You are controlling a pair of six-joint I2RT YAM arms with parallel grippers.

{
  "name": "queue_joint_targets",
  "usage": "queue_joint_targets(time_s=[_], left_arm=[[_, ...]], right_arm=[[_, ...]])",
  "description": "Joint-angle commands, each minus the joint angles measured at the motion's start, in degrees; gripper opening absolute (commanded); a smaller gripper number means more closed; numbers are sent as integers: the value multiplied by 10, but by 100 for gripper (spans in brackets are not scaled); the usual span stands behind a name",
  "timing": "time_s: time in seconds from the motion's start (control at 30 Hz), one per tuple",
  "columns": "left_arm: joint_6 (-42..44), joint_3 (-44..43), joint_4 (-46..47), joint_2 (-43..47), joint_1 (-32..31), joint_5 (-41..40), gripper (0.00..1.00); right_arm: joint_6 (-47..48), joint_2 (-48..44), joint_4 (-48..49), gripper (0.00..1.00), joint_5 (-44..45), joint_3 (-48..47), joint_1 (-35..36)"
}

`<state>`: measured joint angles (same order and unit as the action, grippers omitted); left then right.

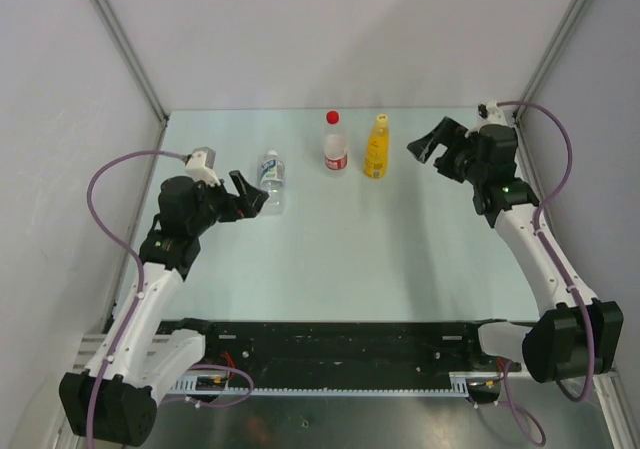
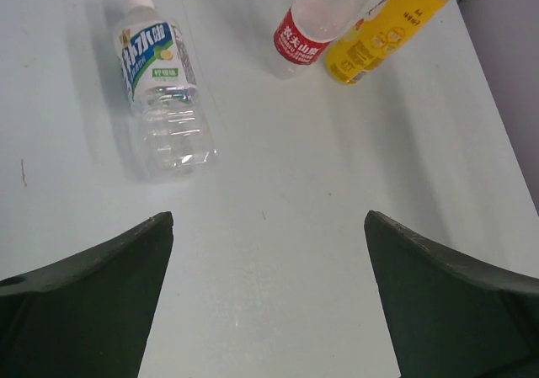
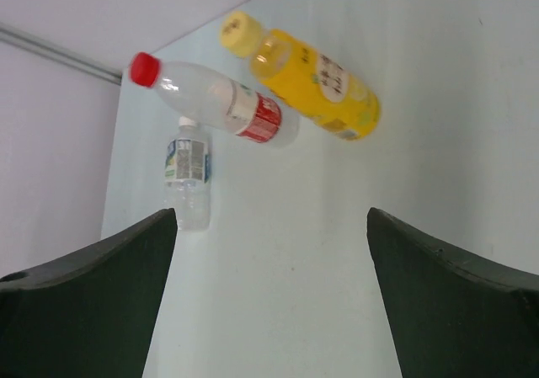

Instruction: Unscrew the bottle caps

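Note:
Two bottles stand and one lies on its side, to their left, at the back of the table. The blue-white label bottle (image 1: 272, 174) has a white cap (image 1: 270, 155). The red-white label bottle (image 1: 335, 152) has a red cap (image 1: 332, 117). The yellow bottle (image 1: 376, 154) has a yellow cap (image 1: 381, 120). My left gripper (image 1: 251, 192) is open and empty, just left of the blue-label bottle (image 2: 160, 92), not touching it. My right gripper (image 1: 429, 143) is open and empty, right of the yellow bottle (image 3: 320, 87). The right wrist view shows all three caps: yellow (image 3: 238, 33), red (image 3: 144, 69), white (image 3: 187, 124).
Grey walls with metal corner posts (image 1: 125, 44) close in the table (image 1: 360, 249) at the left, back and right. A black rail (image 1: 330, 344) with the arm bases runs along the near edge.

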<state>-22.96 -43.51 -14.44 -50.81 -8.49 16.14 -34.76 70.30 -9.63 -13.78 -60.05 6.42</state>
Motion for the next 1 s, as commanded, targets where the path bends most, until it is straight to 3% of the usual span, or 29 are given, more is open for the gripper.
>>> queue_joint_targets(time_s=[0.0, 0.27, 0.57, 0.77, 0.97], left_arm=[[19, 5, -2, 23, 4, -3, 100], [42, 18, -4, 11, 4, 0, 99], [59, 9, -7, -15, 4, 44, 99], [63, 3, -8, -31, 4, 60, 99], [61, 6, -8, -42, 4, 58, 99]], right_arm=[[60, -2, -56, 99, 51, -86, 36], [140, 26, -76, 99, 130, -140, 114], [216, 132, -86, 99, 316, -235, 216], [252, 240, -103, 99, 380, -329, 226], [255, 355, -138, 99, 350, -445, 197]])
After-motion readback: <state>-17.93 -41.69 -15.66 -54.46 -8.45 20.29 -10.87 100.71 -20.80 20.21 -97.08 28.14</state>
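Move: The upright yellow bottle is about 18 cm ahead of the open right hand and 10 cm to its left, its middle some 15 cm below. The red-capped bottle stands about 11 cm left of the yellow one and 2 cm farther out; the clear bottle lies about 37 cm left of the right hand and 14 cm ahead. From the left hand, the yellow bottle is roughly 26 cm ahead and 30 cm right, 11 cm lower. Right hand goes forward and left, nearly 10 cm each, towards the yellow bottle, left side rolling down; left sinks. ##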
